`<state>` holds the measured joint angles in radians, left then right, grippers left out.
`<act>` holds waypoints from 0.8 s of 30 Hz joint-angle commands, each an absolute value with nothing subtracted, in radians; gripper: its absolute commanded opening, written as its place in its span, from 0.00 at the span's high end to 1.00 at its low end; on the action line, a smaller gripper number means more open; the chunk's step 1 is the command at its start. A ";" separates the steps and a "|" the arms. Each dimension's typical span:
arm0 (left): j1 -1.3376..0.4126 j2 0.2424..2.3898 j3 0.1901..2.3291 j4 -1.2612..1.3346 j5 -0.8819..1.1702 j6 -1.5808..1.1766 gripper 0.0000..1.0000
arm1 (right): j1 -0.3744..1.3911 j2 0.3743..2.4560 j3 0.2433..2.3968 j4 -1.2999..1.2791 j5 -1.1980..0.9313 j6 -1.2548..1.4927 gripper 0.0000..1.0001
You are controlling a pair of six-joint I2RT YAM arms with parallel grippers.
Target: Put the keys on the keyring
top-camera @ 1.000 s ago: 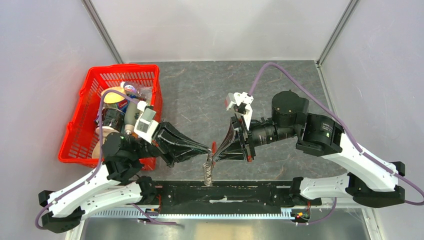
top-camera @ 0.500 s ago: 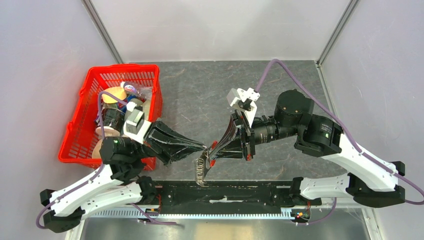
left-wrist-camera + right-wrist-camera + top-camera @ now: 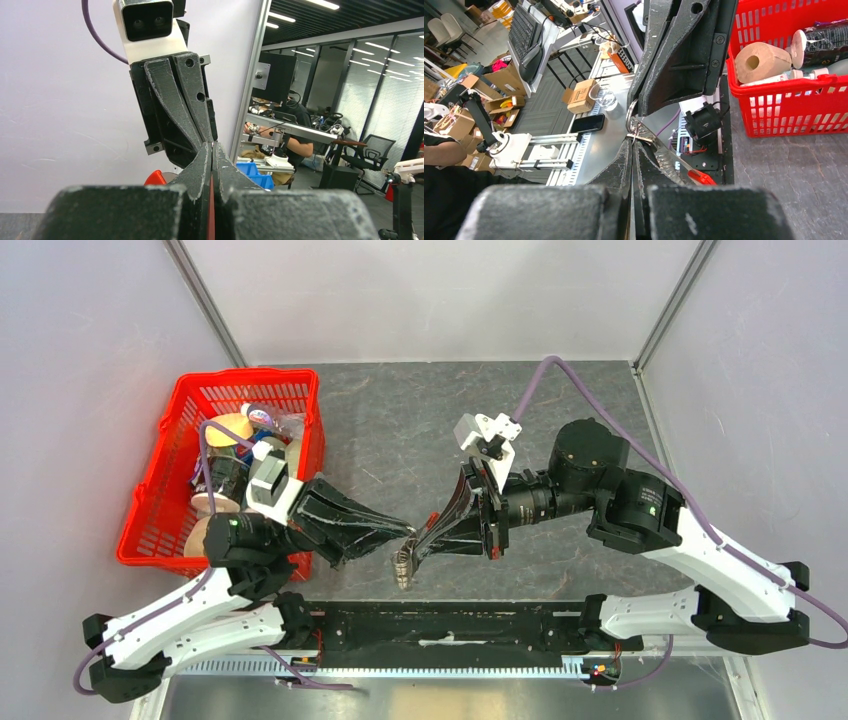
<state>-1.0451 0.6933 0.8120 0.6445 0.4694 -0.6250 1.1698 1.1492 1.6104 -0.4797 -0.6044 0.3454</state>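
Both grippers meet tip to tip above the near middle of the table. My left gripper (image 3: 410, 532) (image 3: 213, 145) is shut, with the red strip (image 3: 211, 200) of the keyring showing between its jaws. The keyring (image 3: 402, 565) hangs below the tips as a grey jagged loop. In the right wrist view it is a grey metal strip (image 3: 664, 152) ending in a red tip (image 3: 701, 176). My right gripper (image 3: 419, 544) (image 3: 632, 142) is shut on the keys (image 3: 636, 134), a thin silver piece at its tips by small rings. The black fob is hidden.
A red basket (image 3: 160, 510) (image 3: 784, 95) holding paper rolls, a bottle and packets stands at the left, close behind my left arm. A black rail (image 3: 450, 625) runs along the near edge just below the keyring. Grey walls enclose the table.
Both grippers have shifted slightly left and away from the near rail, still tip to tip. The hanging keyring has risen with them. Both stay shut.
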 commanded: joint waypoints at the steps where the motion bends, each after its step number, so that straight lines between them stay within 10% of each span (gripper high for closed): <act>1: -1.045 0.694 0.815 0.754 0.392 -0.652 0.98 | 1.189 1.152 1.633 -0.451 -0.626 0.350 1.00; 13: -1.044 0.704 0.811 0.849 0.462 -0.705 0.98 | 1.189 1.140 1.626 -0.460 -0.568 0.343 1.00; 24: -1.045 0.686 0.790 0.834 0.466 -0.701 0.98 | 1.189 1.069 1.599 -0.503 -0.479 0.329 0.59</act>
<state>-1.0451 0.7010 0.7952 0.7807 0.4793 -0.6834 1.1828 1.1271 1.6070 -0.4900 -0.5331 0.3470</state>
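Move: The keyring's metal ring is pinched in the left fingertips, its middle about 1 cm to the right of that hand and 1 cm below. From the right hand, shut on thin metal at the ring, it lies about 1 cm to the left at the same height. The red piece hangs roughly 2 cm ahead, 1 cm right and 3 cm below the right hand; the chain end some 3 cm back, 2 cm left and 4 cm below. Upward, drifting back and to its left, the left hand lifts the pinched ring about 1.5 cm, its fingers staying shut as the wrist tilts some 5 degrees. The right hand follows less than 1 cm up and left, then spreads its fingers to over a third open, letting go of the thin metal and starting to back off to the right. ##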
